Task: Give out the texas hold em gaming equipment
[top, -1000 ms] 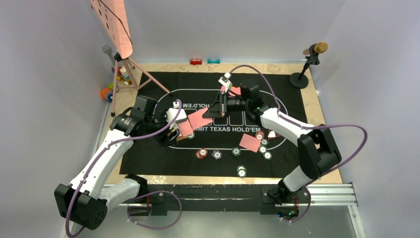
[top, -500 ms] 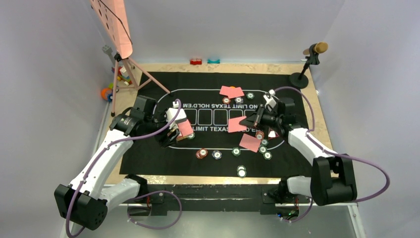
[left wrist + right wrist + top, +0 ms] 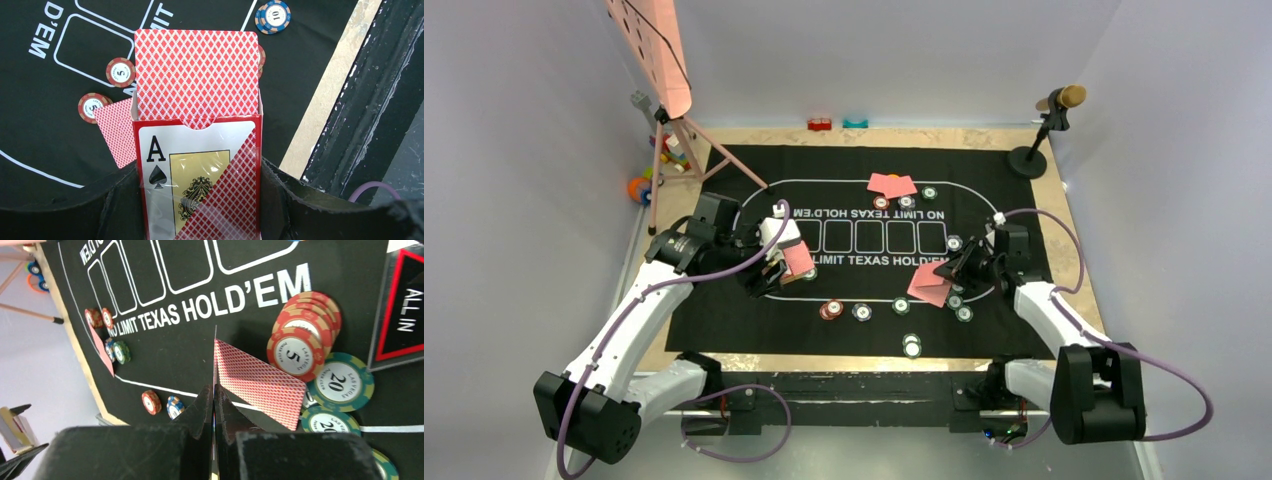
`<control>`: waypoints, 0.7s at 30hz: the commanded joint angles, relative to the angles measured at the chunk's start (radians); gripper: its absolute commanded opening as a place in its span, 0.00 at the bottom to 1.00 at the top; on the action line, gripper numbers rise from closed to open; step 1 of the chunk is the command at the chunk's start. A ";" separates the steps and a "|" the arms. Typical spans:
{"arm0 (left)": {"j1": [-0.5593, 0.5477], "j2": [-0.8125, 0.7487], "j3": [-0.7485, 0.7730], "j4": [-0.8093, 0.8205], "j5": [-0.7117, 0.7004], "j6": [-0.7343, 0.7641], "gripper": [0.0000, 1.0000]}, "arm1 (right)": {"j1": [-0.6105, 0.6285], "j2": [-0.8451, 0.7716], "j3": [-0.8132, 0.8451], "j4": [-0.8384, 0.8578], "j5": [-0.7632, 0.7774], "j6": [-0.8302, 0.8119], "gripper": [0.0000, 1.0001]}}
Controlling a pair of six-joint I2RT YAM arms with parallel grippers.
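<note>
My left gripper [image 3: 200,205] is shut on a red card box [image 3: 200,175] printed with an ace of spades, and red-backed cards [image 3: 196,75] stick out of its open top. In the top view this box [image 3: 796,257] hangs over the mat's left side. My right gripper [image 3: 214,390] is shut on one card [image 3: 215,357], seen edge-on, just above another card [image 3: 260,382] lying face down on the mat at the right [image 3: 929,287]. Red chips [image 3: 300,347] and green chips [image 3: 341,382] lie beside that card. Two cards [image 3: 892,185] rest at the far side.
The black mat [image 3: 724,320] carries scattered chips near its front edge [image 3: 861,311]. A black "ALL IN" plaque [image 3: 405,310] sits by the right-hand chips. A microphone stand [image 3: 1029,155] is at the back right and a pink tripod [image 3: 674,130] at the back left. Toy blocks [image 3: 820,124] line the far edge.
My right gripper has carried one card from the mat's middle over to the right and down to the card lying there. The left arm has not moved.
</note>
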 commanded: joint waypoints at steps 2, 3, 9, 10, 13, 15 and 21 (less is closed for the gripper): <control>0.007 -0.007 0.036 0.020 0.042 0.011 0.05 | -0.012 -0.035 -0.004 -0.066 0.147 -0.006 0.00; 0.006 -0.007 0.036 0.018 0.042 0.011 0.05 | -0.013 -0.029 -0.002 -0.072 0.153 -0.006 0.00; 0.006 -0.005 0.034 0.016 0.044 0.012 0.00 | -0.017 0.001 0.011 -0.126 0.188 -0.017 0.22; 0.006 -0.004 0.035 0.017 0.044 0.010 0.00 | -0.017 -0.007 0.011 -0.134 0.196 -0.018 0.29; 0.006 -0.002 0.034 0.015 0.049 0.009 0.00 | -0.016 -0.032 0.017 -0.164 0.217 -0.027 0.43; 0.006 -0.002 0.036 0.013 0.049 0.010 0.00 | -0.017 -0.043 0.027 -0.189 0.230 -0.034 0.50; 0.006 -0.002 0.036 0.010 0.047 0.008 0.00 | -0.017 -0.121 0.088 -0.253 0.268 -0.070 0.65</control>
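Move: A playing card is already pinched edge-on in the right fingers; the pink card lying on the mat, its place to go, is about 3 cm back, 1 cm left and some 6 cm below that hand. The red chips stand about 3 cm right and level with the hand, the green chips roughly 5 cm back and 5 right, the ALL IN marker 10 cm right and level. From the left hand the lying card is some 35 cm right, 2 back, 16 below. The pinched card is released low over the card on the mat: the right hand first slides about 2 cm to its right, then sinks nearly 3 cm while continuing right and easing back, and its shut fingers open to a bit over half. The wrist tips some 15 degrees steeper downward, and the fingers end clear of the card, beside the red chips. ##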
